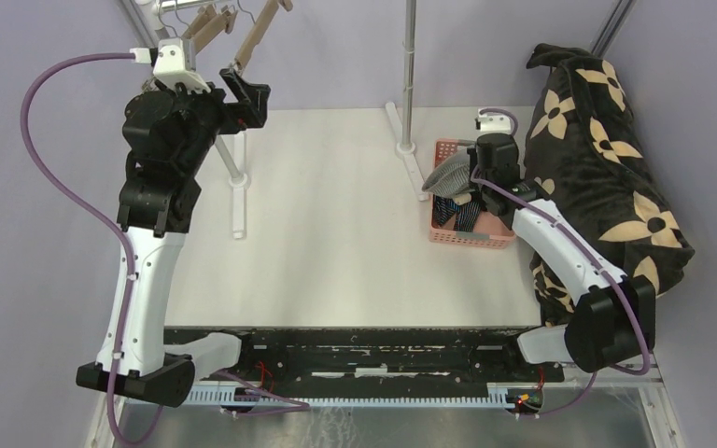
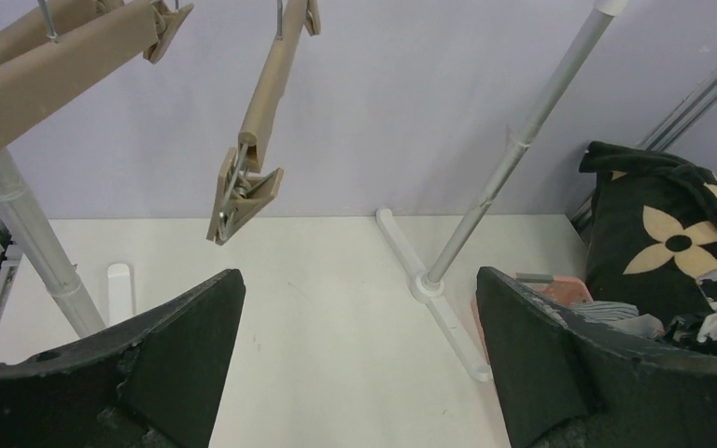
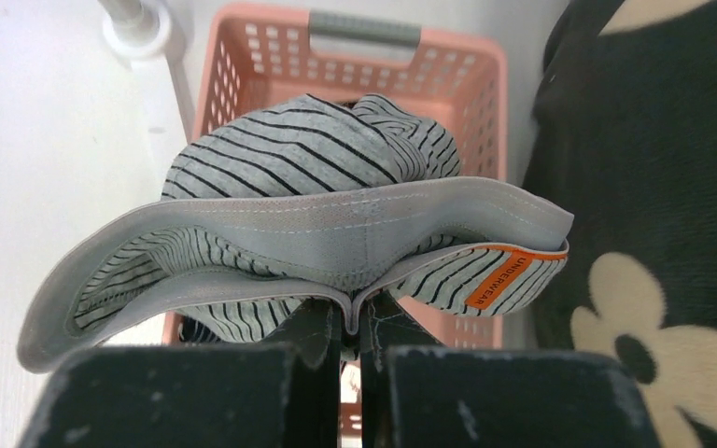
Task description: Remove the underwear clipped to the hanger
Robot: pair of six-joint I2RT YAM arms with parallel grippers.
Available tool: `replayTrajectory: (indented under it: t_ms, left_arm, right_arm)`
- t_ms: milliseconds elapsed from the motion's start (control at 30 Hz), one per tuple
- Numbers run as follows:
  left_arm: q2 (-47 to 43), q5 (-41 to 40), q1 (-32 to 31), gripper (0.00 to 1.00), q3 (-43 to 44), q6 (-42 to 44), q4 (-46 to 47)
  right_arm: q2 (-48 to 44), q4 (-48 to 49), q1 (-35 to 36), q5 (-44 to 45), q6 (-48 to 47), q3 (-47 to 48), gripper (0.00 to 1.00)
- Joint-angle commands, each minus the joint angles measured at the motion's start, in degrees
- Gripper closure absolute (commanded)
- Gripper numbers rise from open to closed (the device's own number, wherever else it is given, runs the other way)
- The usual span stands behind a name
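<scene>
My right gripper [image 3: 353, 322] is shut on the waistband of grey striped underwear [image 3: 308, 196] with an orange label, held over the pink basket [image 3: 457, 65]. From above, that underwear [image 1: 448, 174] hangs at the basket's [image 1: 467, 239] left rim, and dark striped pairs [image 1: 457, 213] lie inside it. My left gripper [image 2: 359, 350] is open and holds nothing, raised at the far left just below the tan clip hanger [image 2: 261, 103]. Its clip [image 2: 243, 198] hangs bare. In the top view the left gripper [image 1: 247, 98] sits beside the hangers [image 1: 243, 33].
A large black blanket with tan flowers [image 1: 607, 159] is piled right of the basket. The white rack's poles [image 1: 410, 65] and feet [image 1: 238, 191] stand on the table. More tan hangers [image 2: 47, 56] hang at the upper left.
</scene>
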Motion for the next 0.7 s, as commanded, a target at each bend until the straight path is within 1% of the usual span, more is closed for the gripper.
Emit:
replayTrajectory:
  t_ms: [0,233,367,467,533,633,667]
  left_arm:
    - [-3.6,2.0,-0.4,0.01,-1.3,-0.7,0.0]
    - [-8.3,-0.3,-0.5,0.01,-3.8,0.3,-1.5]
    - [-12.5,-3.8,-0.5,0.01,-9.3,1.6,-1.5]
    - [-15.0,-6.9,-0.5,0.01,-12.6,2.1,-1.7]
    - [-16.3,-8.4,-0.4,0.01,-14.2,2.5,-2.4]
    - [-17.5,-10.1,-0.4,0.01,-15.0,3.0,-3.4]
    - [-17.8,-10.7,-0.4,0.01,-15.0,3.3,-3.8]
  right_arm:
    - [1.9,-1.1,-0.3,-1.6,4.0,-1.6,0.99]
    - [7.8,-5.0,-0.5,-3.5,9.5,-3.9,0.99]
    - [11.8,-6.6,-1.5,-4.0,11.1,-4.5,0.99]
    - [12.5,-6.1,-2.4,-4.4,11.8,-4.9,0.99]
    - [12.5,-7.1,-3.3,-2.5,13.0,-4.2,0.99]
    - [12.1,-9.5,-5.7,-1.3,14.2,-2.3,0.96]
    - [11.6,-9.3,-6.2,-2.0,13.7,-2.0,0.90]
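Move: The right hand holds the grey striped underwear by its waistband above the basket, whose middle lies roughly 17 cm below it, about 2 cm ahead and 1 cm left. The dark striped clothes in the basket lie some 18 cm below the hand, 3 cm back and 5 cm left, and the white stand's foot about 12 cm ahead, 17 cm left and 19 cm down. For the empty left hand, the basket is about 46 cm right, 8 cm ahead and 45 cm down. The right hand lowers the still-pinched striped underwear some 14 cm down into the basket, easing back about 3 cm as the wrist tips roughly 25 degrees further down and swings slightly clockwise, slowing at the bottom with the fingers still shut. Meanwhile the empty left hand, fingers wide open, draws back about 6 cm away from the hangers, then late on sinks about 4 cm while drifting 3 cm to its left. ##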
